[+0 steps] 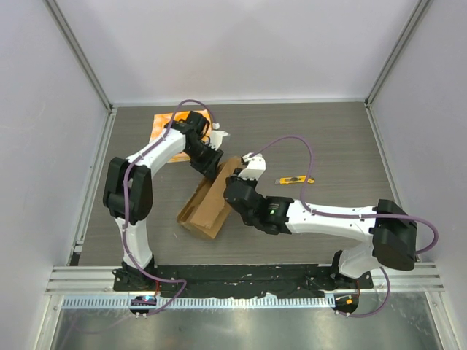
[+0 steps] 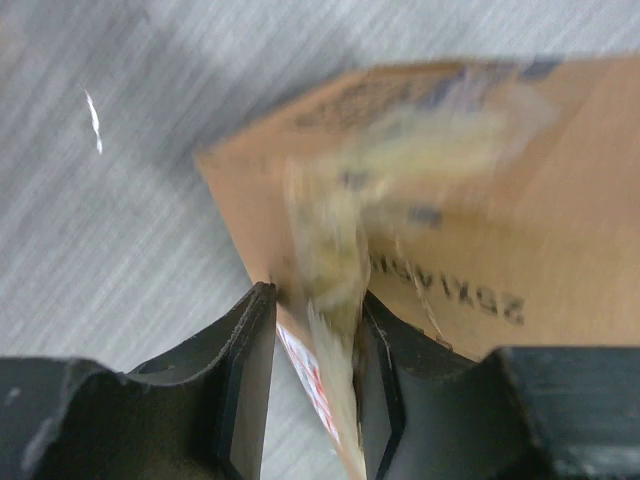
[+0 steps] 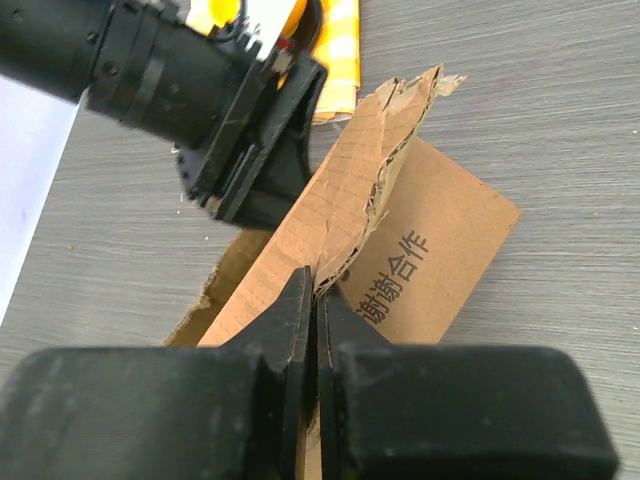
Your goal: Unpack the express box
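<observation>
The express box (image 1: 205, 211) is a brown carton lying slantwise in the middle of the table. My left gripper (image 1: 212, 169) is at its far end. In the left wrist view its jaws (image 2: 315, 295) stand apart, astride a blurred, taped edge of the box (image 2: 520, 200). A white sticker with red marks (image 2: 305, 370) shows between the fingers. My right gripper (image 1: 237, 191) is at the box's right side. In the right wrist view it (image 3: 317, 280) is shut on a torn cardboard flap (image 3: 360, 180) and holds it up above a printed flap (image 3: 440, 230).
An orange and white checked cloth with a round yellow and black object on it lies at the back left behind the left arm and also shows in the right wrist view (image 3: 342, 40). A yellow utility knife (image 1: 294, 179) lies to the right of the box. Walls close the table at the back and both sides.
</observation>
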Motion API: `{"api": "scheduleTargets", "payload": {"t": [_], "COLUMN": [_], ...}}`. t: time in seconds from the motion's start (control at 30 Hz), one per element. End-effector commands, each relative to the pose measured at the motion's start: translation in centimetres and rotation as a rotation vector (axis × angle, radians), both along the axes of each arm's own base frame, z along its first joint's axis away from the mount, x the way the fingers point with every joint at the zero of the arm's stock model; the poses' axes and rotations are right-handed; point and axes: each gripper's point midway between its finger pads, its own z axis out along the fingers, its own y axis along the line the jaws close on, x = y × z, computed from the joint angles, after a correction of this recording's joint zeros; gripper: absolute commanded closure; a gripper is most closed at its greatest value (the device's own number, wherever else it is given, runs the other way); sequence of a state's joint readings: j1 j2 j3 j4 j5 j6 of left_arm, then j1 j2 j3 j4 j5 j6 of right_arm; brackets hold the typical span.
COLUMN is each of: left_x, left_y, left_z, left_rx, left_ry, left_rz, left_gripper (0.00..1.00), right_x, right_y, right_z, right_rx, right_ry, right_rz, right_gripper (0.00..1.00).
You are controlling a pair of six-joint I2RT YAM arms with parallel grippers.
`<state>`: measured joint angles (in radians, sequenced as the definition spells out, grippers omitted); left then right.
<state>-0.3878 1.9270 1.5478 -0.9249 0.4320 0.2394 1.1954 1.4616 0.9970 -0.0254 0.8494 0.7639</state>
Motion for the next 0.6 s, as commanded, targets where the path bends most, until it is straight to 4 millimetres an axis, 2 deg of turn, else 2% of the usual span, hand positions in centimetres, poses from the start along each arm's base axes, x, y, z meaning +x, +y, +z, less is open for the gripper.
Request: {"api": "scheduleTargets", "payload": {"t": [0.0,0.07,0.17,0.2,0.3,0.43,0.57], "left_x": [4.4,4.3,4.3,4.2,3.8,3.4,3.7], "left_y": [-3.4,-3.6,-3.7,-3.7,-3.4,-2.4,-0.7], "left_z": [1.5,1.1,0.4,0.2,-0.4,-0.5,1.3], "left_rx": [-0.081,-0.078,-0.080,-0.079,-0.064,-0.051,-0.058], "left_ry": [-0.184,-0.178,-0.166,-0.162,-0.155,-0.142,-0.158], "left_rz": [-0.033,-0.045,-0.050,-0.053,-0.063,-0.054,-0.026], "left_gripper": [0.60,0.62,0.71,0.80,0.95,1.00,1.00], "right_x": [-3.8,-3.9,-4.0,-4.0,-4.1,-4.3,-4.7], "right_y": [1.3,1.5,1.5,1.4,0.8,-0.5,-2.3], "right_z": [-5.9,-5.9,-6.1,-6.2,-6.1,-6.2,-6.8], "right_rx": [-0.182,-0.169,-0.159,-0.157,-0.151,-0.141,-0.138], "right_ry": [0.152,0.156,0.162,0.162,0.163,0.164,0.175], "right_rz": [0.224,0.238,0.243,0.241,0.232,0.208,0.175], "right_gripper": [0.99,0.99,0.99,0.99,0.99,0.99,0.99]}}
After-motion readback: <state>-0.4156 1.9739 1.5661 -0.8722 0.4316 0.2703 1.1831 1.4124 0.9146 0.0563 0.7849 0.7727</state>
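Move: Just past the left fingertips, about 1 cm ahead, 1 cm to the right and 1 cm lower, stands the taped edge of the express box's wall, already between the open fingers. From that hand the box's middle is some 8 cm back and 1 cm left, the yellow cutter about 3 cm ahead and 24 cm right, and the orange bowl 18 cm ahead and 9 cm left. The right hand already pinches the raised flap; the taped edge lies roughly 6 cm ahead, 5 cm left and 11 cm below it. Closing on the box, the left hand eases about 1.5 cm to the right, 1 cm forward and 1 cm down over the taped edge, then shuts its part-open fingers fully and pinches the tape and cardboard between the tips, still pointing down and rightward. The right hand holds nearly in place, drifting 1 cm left and back again, and keeps its pinch on the raised flap. ##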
